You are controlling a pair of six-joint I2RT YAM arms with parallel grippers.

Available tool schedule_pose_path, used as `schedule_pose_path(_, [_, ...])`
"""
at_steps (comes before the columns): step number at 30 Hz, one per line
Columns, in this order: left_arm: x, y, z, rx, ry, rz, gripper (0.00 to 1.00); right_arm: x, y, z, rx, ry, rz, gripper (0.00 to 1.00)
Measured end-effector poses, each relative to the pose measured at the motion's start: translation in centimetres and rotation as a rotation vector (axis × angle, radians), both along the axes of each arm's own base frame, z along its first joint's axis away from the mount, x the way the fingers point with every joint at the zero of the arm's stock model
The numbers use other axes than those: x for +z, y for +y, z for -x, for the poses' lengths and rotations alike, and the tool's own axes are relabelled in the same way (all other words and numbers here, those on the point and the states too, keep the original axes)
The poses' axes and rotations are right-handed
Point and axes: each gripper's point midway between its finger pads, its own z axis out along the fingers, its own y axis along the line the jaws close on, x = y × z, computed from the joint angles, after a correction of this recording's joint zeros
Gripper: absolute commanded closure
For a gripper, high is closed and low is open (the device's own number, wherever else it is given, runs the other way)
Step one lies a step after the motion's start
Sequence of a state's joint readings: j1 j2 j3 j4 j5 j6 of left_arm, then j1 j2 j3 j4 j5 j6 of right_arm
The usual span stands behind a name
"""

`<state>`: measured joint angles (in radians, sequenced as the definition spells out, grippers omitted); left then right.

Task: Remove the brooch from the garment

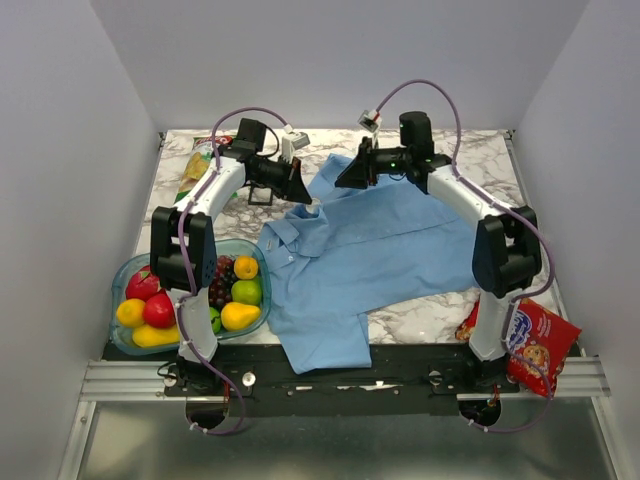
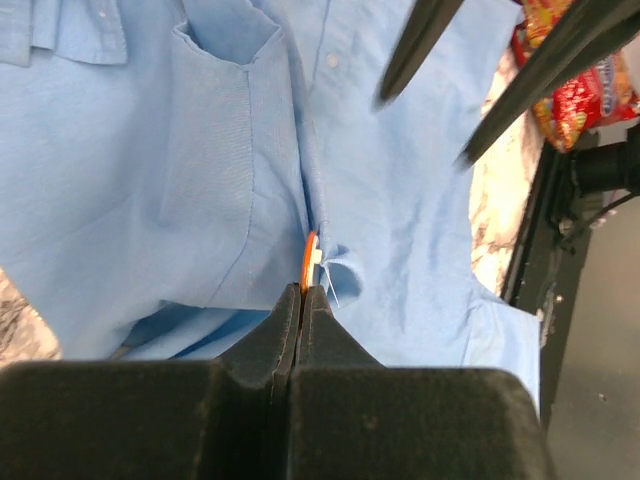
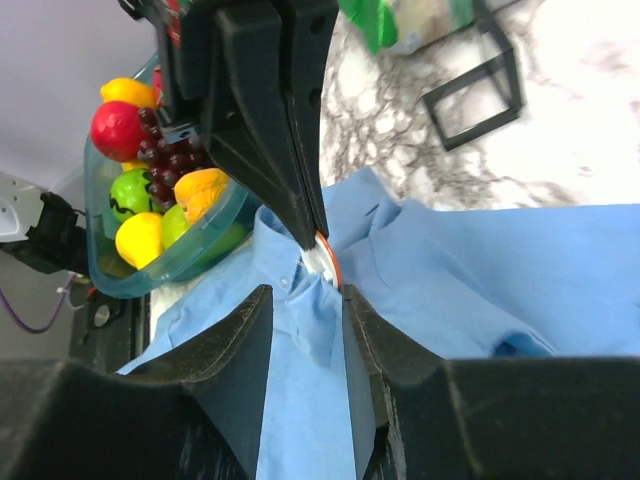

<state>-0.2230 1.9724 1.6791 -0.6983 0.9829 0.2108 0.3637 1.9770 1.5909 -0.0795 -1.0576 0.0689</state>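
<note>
The light blue shirt [image 1: 370, 250] lies spread across the middle of the table. My left gripper [image 1: 303, 195] is above its collar end, and in the left wrist view it [image 2: 302, 290] is shut on the edge of a round orange-rimmed brooch [image 2: 310, 260] that tugs a peak of cloth up. The brooch shows as a small white patch in the top view. My right gripper [image 1: 345, 180] faces it from the right. In the right wrist view it [image 3: 305, 300] is open, its fingers still short of the raised fold of shirt [image 3: 500, 270] and the brooch [image 3: 330, 262].
A clear bowl [image 1: 118, 275] of fruit stands at the near left, touching the shirt's collar side. A small black wire stand [image 1: 262, 196] and a green and yellow packet [image 1: 195, 170] sit at the far left. A red snack bag [image 1: 540, 345] lies at the near right edge.
</note>
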Motion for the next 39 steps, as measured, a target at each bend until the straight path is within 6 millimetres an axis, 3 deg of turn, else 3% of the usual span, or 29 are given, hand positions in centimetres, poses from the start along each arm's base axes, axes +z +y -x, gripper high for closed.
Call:
schedule_pose_path(5, [-0.3,0.4,-0.7,0.038,-0.049,-0.055,1.0,1.4,-2.0,-0.1,-0.052,-0.074,0.026,0.57])
schedule_pose_path(11, [-0.4,0.4,0.0,0.157,-0.185,-0.175,1.0,-0.5,-3.1,0.1,-0.126,-0.075,0.103,0.56])
schedule_pose_path(15, [-0.2,-0.2,-0.8,0.27,-0.28,-0.229,1.0,-1.5,-3.9,0.0,-0.177,-0.077,0.154,0.55])
schedule_pose_path(24, [-0.2,-1.1,-7.6,0.575,-0.459,-0.398,1.0,-1.2,-5.5,-0.5,-0.281,-0.134,0.219,0.54])
schedule_pose_path(28, [-1.0,-0.3,-10.9,0.682,-0.49,-0.458,1.0,-1.1,-6.0,-0.4,-0.305,-0.146,0.234,0.53])
schedule_pose_path(31, [-1.0,0.3,-12.2,0.719,-0.511,-0.486,1.0,-0.9,-6.2,-0.3,-0.313,-0.154,0.238,0.53])
schedule_pose_path(35, [0.9,0.7,-13.5,0.724,-0.532,-0.449,1.0,-1.0,-6.4,-0.3,-0.315,-0.164,0.247,0.53])
schedule_pose_path(39, [3.1,-0.1,-12.9,0.586,-0.508,-0.306,1.0,-1.1,-6.5,-0.5,-0.31,-0.186,0.256,0.53])
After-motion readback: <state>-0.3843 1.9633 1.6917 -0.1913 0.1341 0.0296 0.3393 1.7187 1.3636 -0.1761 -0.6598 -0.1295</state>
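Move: The brooch already sits pinched in the left fingertips, with the garment's raised peak still at it, about 2 cm to the right and 2 cm below. Bare tabletop lies some 14 cm ahead of this hand and 9 cm down; the black frame stands about 12 cm left and 7 cm ahead, the buttoned flap 6 cm left and 6 cm back. From the right hand, the brooch is roughly 7 cm left, 1 cm back and 4 cm lower. The brooch stays pinched as the left hand draws it off the cloth peak: hardly travelling at first while the wrist turns, then sweeping about 13 cm forward towards the bare table beyond the garment, swinging some 40 degrees counter-clockwise, and at the end rising around 4 cm. The right hand, fingers staying half open, backs off rightwards from the garment's peak. ##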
